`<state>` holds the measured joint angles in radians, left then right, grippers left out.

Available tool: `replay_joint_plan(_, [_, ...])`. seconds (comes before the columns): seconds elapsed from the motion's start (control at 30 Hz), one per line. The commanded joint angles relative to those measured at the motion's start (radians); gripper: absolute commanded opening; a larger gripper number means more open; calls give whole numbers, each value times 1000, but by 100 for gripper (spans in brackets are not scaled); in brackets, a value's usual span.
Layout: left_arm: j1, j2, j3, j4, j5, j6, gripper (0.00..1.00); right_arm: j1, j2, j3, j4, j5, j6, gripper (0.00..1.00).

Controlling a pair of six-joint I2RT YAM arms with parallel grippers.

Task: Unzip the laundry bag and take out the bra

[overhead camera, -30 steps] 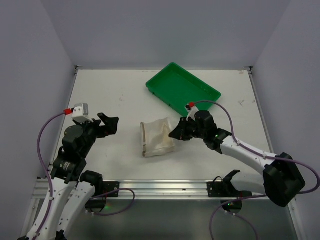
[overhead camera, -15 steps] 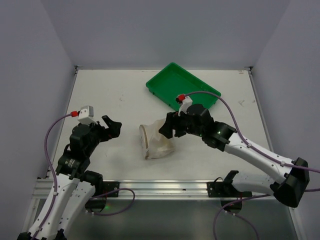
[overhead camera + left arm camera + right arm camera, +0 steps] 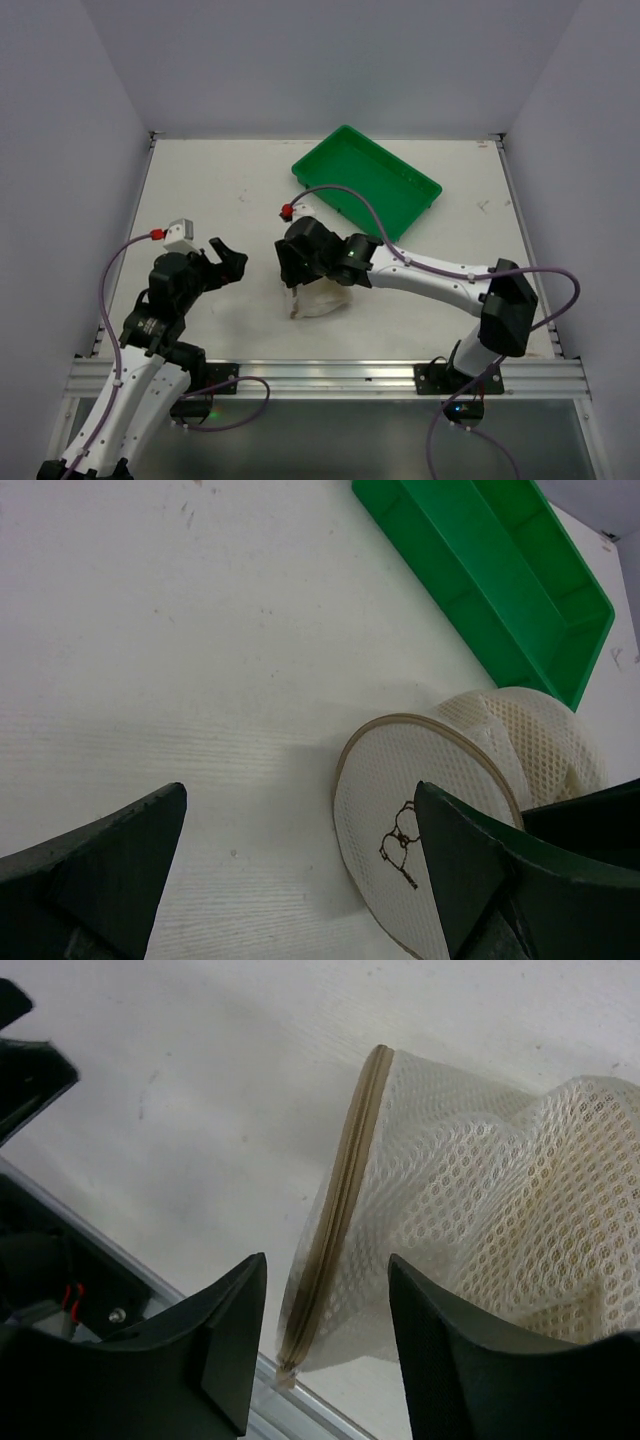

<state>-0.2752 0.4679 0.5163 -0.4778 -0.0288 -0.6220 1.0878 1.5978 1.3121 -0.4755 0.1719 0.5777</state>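
The laundry bag (image 3: pixel 325 300) is a white mesh drum lying on its side at mid-table. Its flat face (image 3: pixel 392 798) carries a small black bra drawing and a tan rim. My right gripper (image 3: pixel 298 280) hangs over the bag's left end. In the right wrist view this gripper (image 3: pixel 325 1350) is open, its fingers either side of the tan zipper rim (image 3: pixel 340 1210) without touching it. The zipper pull (image 3: pixel 285 1375) hangs at the rim's low end. My left gripper (image 3: pixel 232 262) stands wide open left of the bag, nothing in it (image 3: pixel 300 870). The bra is hidden.
A green rectangular tray (image 3: pixel 365 180) sits behind the bag at the back right, also in the left wrist view (image 3: pixel 480 570). The metal rail (image 3: pixel 330 375) runs along the table's near edge, close below the bag.
My right arm has swung from the bag's right side across to its left end, and its jaws have gone from shut to open. The bag is more crumpled. The left arm shifted slightly.
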Motion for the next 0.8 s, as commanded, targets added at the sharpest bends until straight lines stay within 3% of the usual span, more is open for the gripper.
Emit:
replay_joint_plan(0.0, [7,-6,-21,41,23,-27,100,1,68,96,-49,72,59,53])
replay_joint_plan(0.1, [7,-3,-30,42,24,-33,100,1,99,116,-31,67,83,37])
replay_joint_plan(0.13, [7,-3,-33,44,29,-38,100,1,103,122,-26,74,91,24])
replay_joint_plan(0.23, [8,2,-38,51,63,-57,100,-14,103,139,-12,87,137,1])
replay_joint_plan(0.6, [7,28,-2,53,147,-108,100,-54,-94,-91,325,162,378,0])
replay_joint_plan(0.77, [7,-9,-48,102,194,-206,100,-80,-176,-233,529,172,468,0])
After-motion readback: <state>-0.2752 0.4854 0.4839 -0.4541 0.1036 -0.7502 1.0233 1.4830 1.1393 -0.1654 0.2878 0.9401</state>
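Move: Almost between the right hand's half-open fingers lies the laundry bag's zipper edge, roughly 1 cm ahead, 1 cm left and 3 cm below; the middle of the bag body is some 6 cm to the right of that hand, 3 cm back and 7 cm below. The green tray lies about 22 cm ahead, 17 cm right and 12 cm below. From the left hand, the zipper edge is about 12 cm right, 1 cm back and 3 cm lower. Dipping about 3 cm onto the laundry bag, the right hand shuts its fingers on the zipper edge, then lifts it some 6 cm while moving about 3 cm farther forward, turning clockwise some 20 degrees and rolling its left side up. The left hand, fingers staying wide open, eases about 2.5 cm right towards the bag, sinking slightly. ##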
